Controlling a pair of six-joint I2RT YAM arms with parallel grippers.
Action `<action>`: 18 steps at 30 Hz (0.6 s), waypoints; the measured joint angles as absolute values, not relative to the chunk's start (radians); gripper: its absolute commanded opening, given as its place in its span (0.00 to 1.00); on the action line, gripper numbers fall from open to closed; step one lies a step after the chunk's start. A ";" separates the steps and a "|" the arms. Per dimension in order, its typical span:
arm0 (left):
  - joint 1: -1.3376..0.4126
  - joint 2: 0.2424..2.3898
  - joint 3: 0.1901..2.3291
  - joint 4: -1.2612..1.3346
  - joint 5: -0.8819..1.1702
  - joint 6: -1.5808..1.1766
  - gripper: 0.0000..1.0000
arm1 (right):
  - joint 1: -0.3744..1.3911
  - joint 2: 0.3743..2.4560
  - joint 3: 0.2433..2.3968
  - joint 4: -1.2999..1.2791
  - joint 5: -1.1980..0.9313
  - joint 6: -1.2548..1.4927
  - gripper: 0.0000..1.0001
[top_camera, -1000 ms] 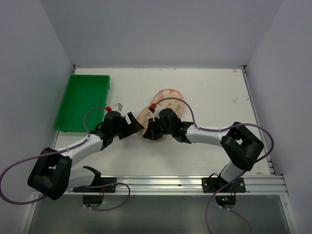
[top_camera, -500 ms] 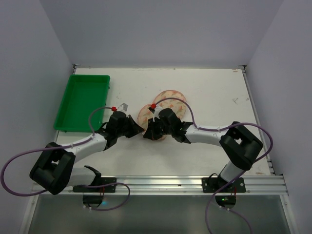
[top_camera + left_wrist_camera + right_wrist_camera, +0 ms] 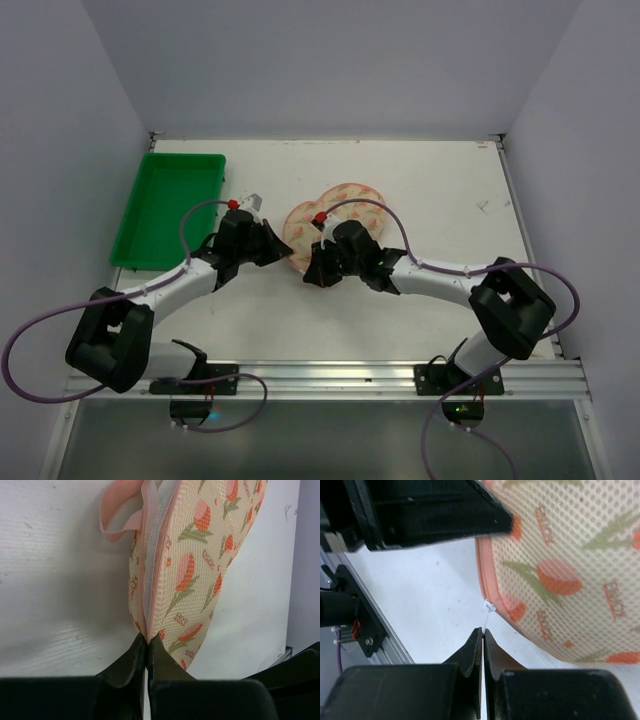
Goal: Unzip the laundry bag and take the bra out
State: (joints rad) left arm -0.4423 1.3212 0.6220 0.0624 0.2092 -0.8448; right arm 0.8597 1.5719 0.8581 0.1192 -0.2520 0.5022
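The laundry bag (image 3: 335,208), cream mesh with a pink and green print, lies mid-table between both arms. In the left wrist view the laundry bag (image 3: 200,565) stands on edge, its pink zip edging (image 3: 146,580) running up to a pink loop (image 3: 116,510). My left gripper (image 3: 146,639) is shut on the bag's lower edge at the zip seam. My right gripper (image 3: 483,629) is shut on a thin white zip pull tie (image 3: 489,608) hanging from the pink edging of the bag (image 3: 565,565). The bra is hidden.
A green plastic tray (image 3: 170,208) stands at the back left. The left gripper's black body (image 3: 420,510) sits close to the left of the right gripper. The metal rail (image 3: 330,378) runs along the near table edge, and white walls enclose the far end of the table.
My left gripper moved right to the bag and shut on its edge. The bag has shifted slightly right. The right gripper stayed shut on the tie.
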 measured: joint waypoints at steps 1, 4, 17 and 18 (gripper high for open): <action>-0.436 1.325 0.632 0.052 0.212 -0.828 0.00 | 0.857 1.569 0.858 0.105 -0.253 0.497 0.00; -0.425 1.326 0.644 0.031 0.218 -0.796 0.00 | 0.849 1.558 0.858 0.060 -0.257 0.483 0.00; -0.407 1.322 0.644 0.005 0.250 -0.754 0.00 | 0.701 1.476 0.807 -0.075 -0.294 0.453 0.00; -0.406 1.320 0.644 0.005 0.250 -0.755 0.00 | 0.682 1.476 0.801 -0.079 -0.300 0.455 0.00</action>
State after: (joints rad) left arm -0.4057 1.3205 0.6437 0.0048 0.2504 -0.7547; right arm 0.6819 1.4757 0.8009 -0.0788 -0.3000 0.4553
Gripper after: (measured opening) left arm 0.021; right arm 0.008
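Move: The right fingers already hold the zip pull's thin tab, with the slider about 1 cm ahead and 1 cm left of them, roughly level. The middle of the laundry bag lies some 12 cm ahead, 6 cm to the right and perhaps 4 cm lower; the rim corner pinched by the left fingers is about 6 cm ahead and 4 cm left. From the left hand, the slider is some 5 cm back and 3 cm right. Still pinching the pull tab, the right hand draws it about 7.5 cm to the right along the bag's near rim, away from the left fingers and gathering speed; late on it also drifts a little forward and down, with a turn of roughly 10 degrees. The left hand keeps its pinch on the rim corner and all but stays put. ##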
